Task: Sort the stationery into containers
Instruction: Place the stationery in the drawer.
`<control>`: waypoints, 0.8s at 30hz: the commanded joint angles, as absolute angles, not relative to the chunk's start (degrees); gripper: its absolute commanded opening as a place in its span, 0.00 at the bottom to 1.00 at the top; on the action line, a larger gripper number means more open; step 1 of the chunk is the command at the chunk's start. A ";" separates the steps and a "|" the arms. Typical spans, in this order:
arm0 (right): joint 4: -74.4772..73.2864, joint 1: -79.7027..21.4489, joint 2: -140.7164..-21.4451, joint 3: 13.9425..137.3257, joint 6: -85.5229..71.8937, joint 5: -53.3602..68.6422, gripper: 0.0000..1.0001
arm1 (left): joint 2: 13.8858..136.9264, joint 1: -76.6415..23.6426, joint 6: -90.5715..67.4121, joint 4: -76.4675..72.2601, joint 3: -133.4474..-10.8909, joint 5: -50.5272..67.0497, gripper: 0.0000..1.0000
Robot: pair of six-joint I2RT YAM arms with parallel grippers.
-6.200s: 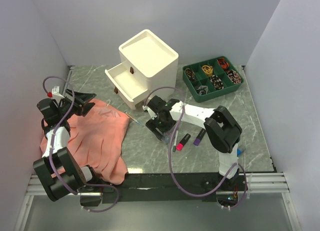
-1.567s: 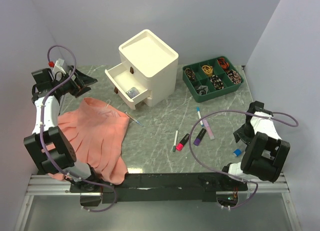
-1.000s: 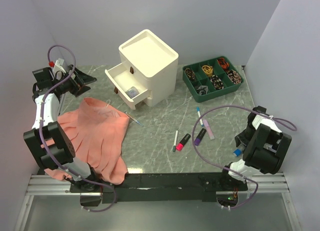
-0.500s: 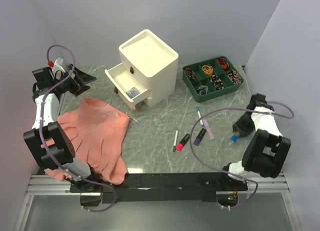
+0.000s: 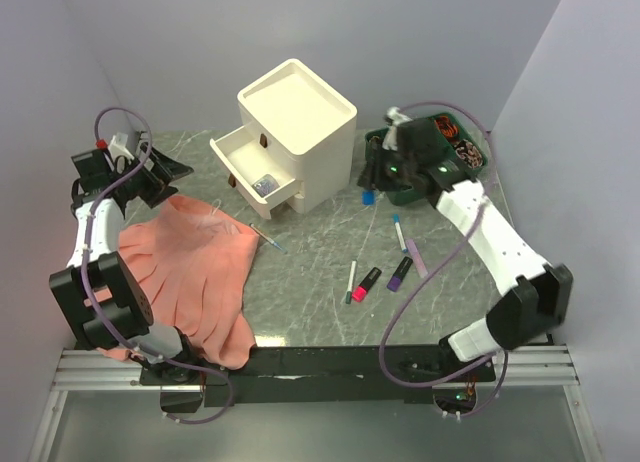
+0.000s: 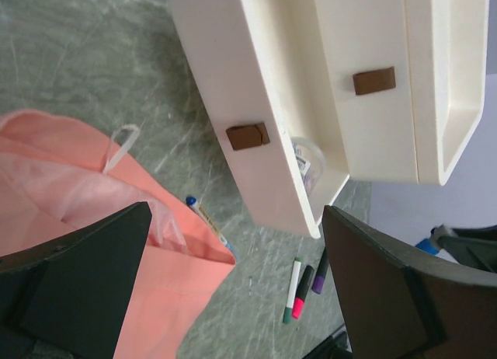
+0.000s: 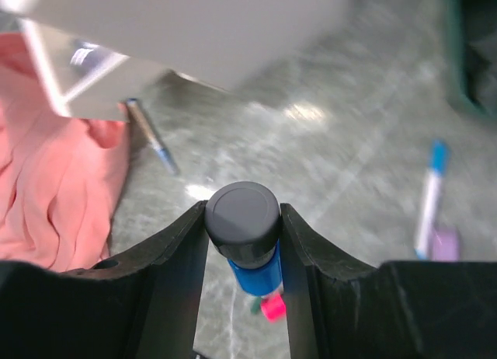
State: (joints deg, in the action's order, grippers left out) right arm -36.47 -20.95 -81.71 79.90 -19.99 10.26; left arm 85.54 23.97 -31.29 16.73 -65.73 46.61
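My right gripper is shut on a blue glue stick with a dark grey end, held upright in the air just right of the cream cabinet. The cabinet's lower drawer stands pulled out with small items inside. On the table lie a green-capped marker, a pink highlighter, a purple highlighter, a blue-capped pen and a pen at the cloth's edge. My left gripper hangs open and empty at the far left.
A salmon-pink cloth covers the left part of the table. A green divided tray with small items sits at the back right, partly behind my right arm. Grey walls close in on three sides.
My right arm has swung from the table's right edge up to the cabinet's right side, carrying the blue glue stick off the table. The left arm has barely shifted.
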 commanded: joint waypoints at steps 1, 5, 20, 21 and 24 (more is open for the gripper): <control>-29.89 -28.47 -88.32 90.07 -11.71 8.88 0.00 | 81.30 24.17 -32.96 13.01 -62.76 46.49 1.00; -20.60 -33.04 -94.73 95.26 -8.01 8.79 0.00 | 79.90 24.52 -33.22 12.39 -59.86 46.67 0.99; -10.82 -44.03 -118.64 118.21 -4.93 5.28 0.00 | 78.22 24.87 -34.37 10.72 -56.60 47.81 0.99; -10.38 -44.82 -119.44 118.65 -4.49 5.27 0.00 | 78.22 24.79 -34.37 10.72 -56.60 47.73 0.99; -8.79 -45.26 -122.69 120.05 -3.95 3.87 0.00 | 78.40 24.87 -34.28 10.46 -56.25 47.55 0.99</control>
State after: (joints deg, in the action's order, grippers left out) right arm -13.93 -44.25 -120.33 116.18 -5.76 6.28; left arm 80.27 24.56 -33.93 12.99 -56.64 46.68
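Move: The open drawer that I'm bringing the blue-and-grey stick to lies about 29 cm to the left of my right hand, 11 cm ahead and some 13 cm below. The clear plastic box in its near end is about 28 cm left, 7 ahead and 15 below; the cabinet body is some 16 cm left and 18 ahead, and the green tray 17 cm right and 18 ahead. From my empty left hand the drawer is roughly 16 cm right, 6 ahead and 10 lower. I carry the stick, still pinched in my right fingers, across the cabinet's front to above the open drawer: about 27 cm left with some 8 cm forward, rising slightly, then starting to sink near the end. On the way my fingers swing left, counter-clockwise, and tip up by some 25 degrees each. My open left hand eases back and down about 3 cm. ##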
